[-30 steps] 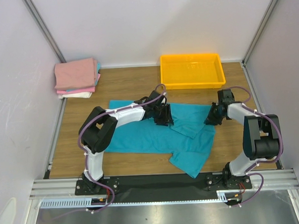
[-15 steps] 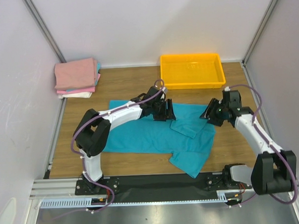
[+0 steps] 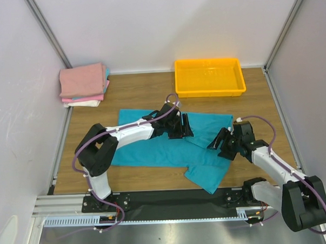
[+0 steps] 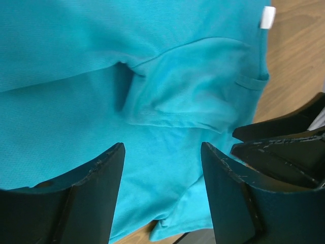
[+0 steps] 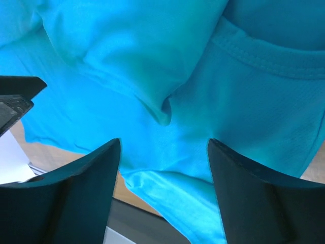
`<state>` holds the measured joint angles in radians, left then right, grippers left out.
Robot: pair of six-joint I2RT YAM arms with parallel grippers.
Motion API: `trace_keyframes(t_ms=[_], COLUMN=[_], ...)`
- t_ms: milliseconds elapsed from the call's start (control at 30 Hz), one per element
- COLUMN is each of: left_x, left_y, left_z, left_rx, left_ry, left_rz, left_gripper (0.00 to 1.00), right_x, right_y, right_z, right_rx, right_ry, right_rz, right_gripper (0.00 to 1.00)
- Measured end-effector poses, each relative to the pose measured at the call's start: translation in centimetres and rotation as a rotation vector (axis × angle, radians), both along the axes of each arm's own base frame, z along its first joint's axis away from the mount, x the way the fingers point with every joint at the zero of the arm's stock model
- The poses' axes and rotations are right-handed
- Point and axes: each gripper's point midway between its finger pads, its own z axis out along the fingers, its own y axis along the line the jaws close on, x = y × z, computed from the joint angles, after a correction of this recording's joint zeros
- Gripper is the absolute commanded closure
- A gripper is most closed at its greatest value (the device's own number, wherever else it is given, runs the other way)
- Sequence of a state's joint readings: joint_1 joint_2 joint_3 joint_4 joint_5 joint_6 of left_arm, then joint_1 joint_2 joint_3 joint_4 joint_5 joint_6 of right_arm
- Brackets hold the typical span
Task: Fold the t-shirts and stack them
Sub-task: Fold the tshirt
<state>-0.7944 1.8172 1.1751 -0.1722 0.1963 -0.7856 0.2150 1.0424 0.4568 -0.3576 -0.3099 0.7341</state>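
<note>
A teal-blue t-shirt (image 3: 153, 146) lies spread on the wooden table, with one sleeve folded in over its body and a flap hanging toward the near edge. My left gripper (image 3: 186, 126) hovers over the shirt's middle, open, with a raised fold of cloth (image 4: 76, 51) below its fingers (image 4: 96, 188). The white neck label (image 4: 267, 17) shows at the top right of the left wrist view. My right gripper (image 3: 215, 143) is open just above the folded sleeve (image 5: 152, 76), holding nothing. Folded pink t-shirts (image 3: 83, 81) lie stacked on a white one (image 3: 82, 104) in the back left corner.
A yellow plastic tray (image 3: 178, 78) stands at the back centre-right. White walls close in both sides and the back. The black rail with the arm bases (image 3: 172, 200) runs along the near edge. The two grippers sit close together over the shirt.
Both grippers have opened and let go of the teal cloth. The right gripper moved from the shirt's right edge inward and nearer. The left gripper barely shifted.
</note>
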Motion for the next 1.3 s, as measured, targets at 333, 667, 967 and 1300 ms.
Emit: trace_keyframes(t_ms=[333,667,967,1300], left_x=[0.5,0.7,0.6,0.8], left_y=[0.7,1.2,1.3,1.0], left_z=[-0.5,-0.1,-0.2,0.0], left_rx=[0.024,0.031,0.033,0.016], left_ry=[-0.006,-0.008,-0.001,-0.007], left_rz=[0.042,0.070,0.076,0.081], left_gripper=[0.32,0.32,0.32,0.33], right_x=[2.0,2.0,1.8,1.5], right_y=[0.4,0.6,0.6,0.6], right_z=[-0.5,-0.9,-1.5,-1.6], right_rx=[0.042,0.053,0.033,0.030], right_ry=[-0.085,-0.102,-0.093,-0.065], right_rz=[-0.050,-0.049,-0.036,-0.039], right_gripper=[0.52,0.64,0.85,1.00])
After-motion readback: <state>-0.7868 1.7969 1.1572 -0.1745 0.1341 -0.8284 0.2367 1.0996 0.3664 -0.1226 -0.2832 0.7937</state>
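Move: The point of the folded-over flap on the t-shirt lies just past my open right fingers, about 2 cm ahead, 1 cm left and 2 cm below. From my right hand, the loose lower sleeve is some 10 cm back and 4 cm left, and the shirt's far right corner 15 cm ahead and 7 cm right, both about 3 cm below. From my left hand, the flap's point is roughly 11 cm right, 6 cm back and 4 cm below. I ease my right hand forward about 2 cm over the shirt to the flap's point, tipping the fingers up a touch as they narrow. Then I sink it roughly 1 cm and shut the wide-open fingers all the way, pinching the very tip of the flap. ##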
